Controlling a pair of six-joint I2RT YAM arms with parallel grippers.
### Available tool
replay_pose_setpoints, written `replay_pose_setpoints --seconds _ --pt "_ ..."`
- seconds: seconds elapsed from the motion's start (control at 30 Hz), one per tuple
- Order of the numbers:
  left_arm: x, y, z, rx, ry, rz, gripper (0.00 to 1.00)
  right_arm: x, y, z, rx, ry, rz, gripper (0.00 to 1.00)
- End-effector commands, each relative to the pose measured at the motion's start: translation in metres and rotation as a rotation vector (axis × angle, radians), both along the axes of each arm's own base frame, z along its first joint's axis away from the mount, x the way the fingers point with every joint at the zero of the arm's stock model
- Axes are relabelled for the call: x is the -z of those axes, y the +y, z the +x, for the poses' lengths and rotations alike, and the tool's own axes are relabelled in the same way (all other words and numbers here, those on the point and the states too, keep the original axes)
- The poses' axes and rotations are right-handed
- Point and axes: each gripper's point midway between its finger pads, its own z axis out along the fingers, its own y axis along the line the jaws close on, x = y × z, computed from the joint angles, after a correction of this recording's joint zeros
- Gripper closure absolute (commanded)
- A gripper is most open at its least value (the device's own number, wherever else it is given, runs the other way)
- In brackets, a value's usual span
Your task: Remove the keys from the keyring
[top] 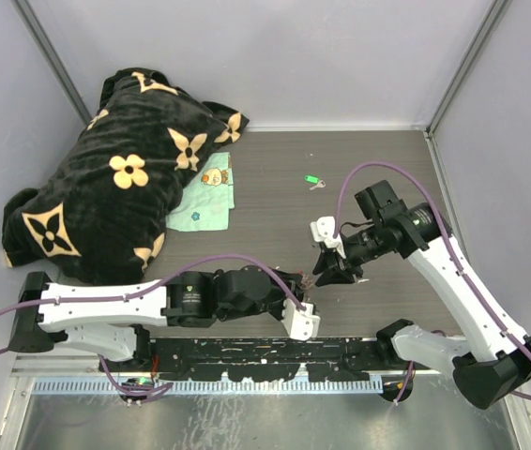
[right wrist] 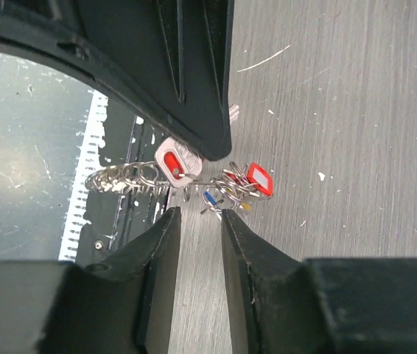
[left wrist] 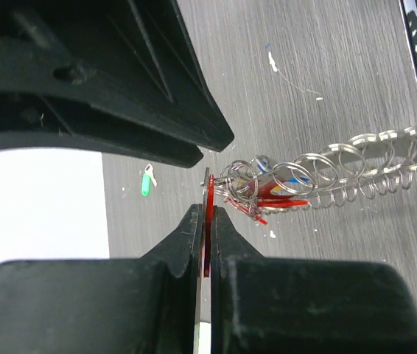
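Note:
My left gripper [left wrist: 207,214] is shut on a flat red key tag [left wrist: 207,247], gripped edge-on. Just past its fingertips hangs a tangle of small rings and keys [left wrist: 261,188] with red, blue and yellow tags. From it the keyring [left wrist: 374,168], a silvery chain-like coil, runs off to the right. In the right wrist view the same bunch of keys [right wrist: 236,189] and a red tag [right wrist: 259,179] lie just ahead of my right gripper [right wrist: 200,214]. Its jaws stand apart with only bare table between them. One green-tagged key [top: 312,180] lies loose on the table further back.
A black blanket with flower prints [top: 115,178] is heaped at the back left, with a small pale green cloth [top: 204,202] beside it. A black rail [top: 265,356] runs along the near edge. Grey walls close in the table on three sides.

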Motion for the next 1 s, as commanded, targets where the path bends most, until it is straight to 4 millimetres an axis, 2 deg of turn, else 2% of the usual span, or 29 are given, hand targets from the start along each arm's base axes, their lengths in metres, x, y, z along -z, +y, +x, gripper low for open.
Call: replay_pose_setpoints --seconds 0.0,0.2,0.33,0.53,0.97 --pt "-0.063 -0.003 -0.002 -0.007 0.051 -0.286 1.0 -0.027 0.005 0.005 0.022 -0.036 0.109 0.64" --pt "-0.077 0.006 0.002 -0.01 0.071 -0.372 1.0 -0.041 0.004 -0.004 0.018 -0.038 0.241 0.64" --pt "-0.09 0.009 0.003 -0.005 0.084 -0.429 1.0 -0.041 0.006 -0.016 -0.013 -0.065 0.353 0.64" --pt "-0.106 0.006 0.002 -0.005 0.113 -0.505 1.0 -0.05 0.011 -0.018 -0.044 -0.041 0.433 0.63" --pt "-0.125 -0.008 0.003 -0.015 0.168 -0.573 1.0 -0.051 0.01 -0.009 -0.01 -0.057 0.435 0.63"
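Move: For the right hand, the keyring held at the left fingertips lies about 3 cm to its left, 1 cm back and roughly level. From the keyring, the coil chain trails some 5 cm back and 3 cm down, and the loose red-tagged keys hang about 3 cm below. For the left hand, which already pinches the red tag, the keyring sits about 1 cm to the right. Both hands rise about 5 cm, fingers levelling some 20 degrees, left still pinching the red tag, right staying open. ##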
